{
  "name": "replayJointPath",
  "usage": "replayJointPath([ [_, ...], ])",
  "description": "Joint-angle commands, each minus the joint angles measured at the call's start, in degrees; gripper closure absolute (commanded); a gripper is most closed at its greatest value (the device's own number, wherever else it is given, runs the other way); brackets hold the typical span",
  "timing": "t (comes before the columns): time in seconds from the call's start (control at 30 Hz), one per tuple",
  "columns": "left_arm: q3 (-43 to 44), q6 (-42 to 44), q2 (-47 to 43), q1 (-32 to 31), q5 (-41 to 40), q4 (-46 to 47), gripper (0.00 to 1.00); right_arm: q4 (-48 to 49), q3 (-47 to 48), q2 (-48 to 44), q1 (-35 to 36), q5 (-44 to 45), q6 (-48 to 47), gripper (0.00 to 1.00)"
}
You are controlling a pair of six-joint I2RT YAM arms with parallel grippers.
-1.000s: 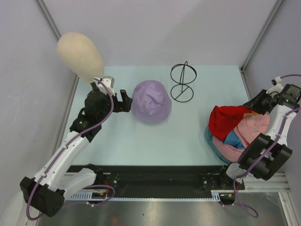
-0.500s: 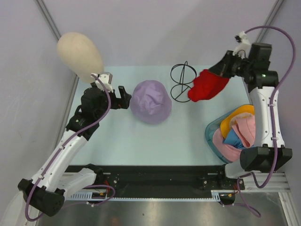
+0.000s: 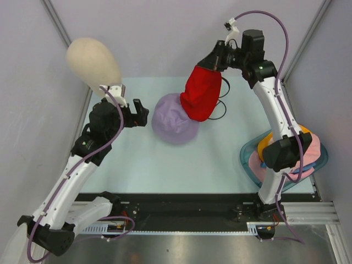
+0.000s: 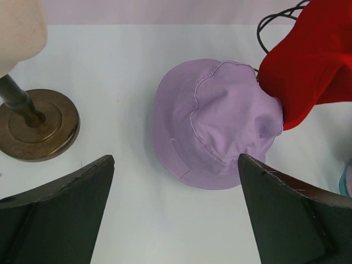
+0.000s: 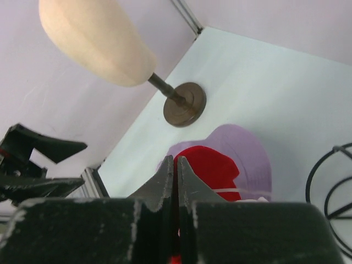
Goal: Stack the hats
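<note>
A lilac hat (image 3: 171,125) lies crown up in the middle of the table; it also shows in the left wrist view (image 4: 214,126). Above its right edge hangs a red hat (image 3: 202,93), with my right gripper (image 3: 214,63) shut on its top fabric. In the right wrist view the shut fingertips (image 5: 175,160) pinch the red hat (image 5: 214,170) over the lilac hat (image 5: 254,154). My left gripper (image 3: 137,113) stands open just left of the lilac hat, nothing between its fingers (image 4: 175,158). An orange hat (image 3: 270,141) and a pink hat (image 3: 311,147) lie in the teal tray (image 3: 244,160).
A beige mannequin head (image 3: 93,63) on a round brown base (image 4: 36,124) stands at the back left. A black wire stand (image 3: 224,104) is partly hidden behind the red hat. The tray sits at the right front edge.
My right arm has lifted the red hat out of the tray and swung it up and left, to above the lilac hat. My left gripper has drawn back slightly, still open.
</note>
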Motion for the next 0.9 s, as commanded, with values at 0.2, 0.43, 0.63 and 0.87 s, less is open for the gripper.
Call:
replayJointPath([
  [0.2,2.2,-2.2,-3.4,-0.2,-2.4,-2.0,0.0,11.8,0.5,3.0,-6.0,4.2,5.0,1.0],
  [0.43,2.2,-1.9,-2.6,-0.2,-1.8,-1.8,0.0,18.1,-5.9,1.6,-11.8,3.4,5.8,1.0],
  [0.63,2.8,-1.4,-1.7,-0.2,-0.5,-1.7,0.0,17.2,-9.8,3.2,-14.5,2.7,4.5,1.0],
  [0.87,2.1,-1.9,-1.5,-0.2,-0.4,-1.1,0.0,22.0,-21.5,1.7,-15.1,7.5,5.0,1.0],
])
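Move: The black wire stand I'm taking the red hat to has its middle about 20 cm ahead of my right hand, 10 cm to its right and some 30 cm lower. The purple hat, on the gold stand, lies about 2 cm farther out than that hand, 8 cm to its left and 27 cm below. From my empty left hand the black stand is roughly 34 cm ahead, 33 cm to the right and 20 cm down. With my right fingers still shut on the red hat's edge, I carry it forward, then swing right, away from the purple hat and over towards the black stand, about 10 cm out and 13 cm to the right. The hand turns some 20 degrees clockwise on the way, then sinks about 10 cm, mostly at the end, bringing the hat down towards the stand. ##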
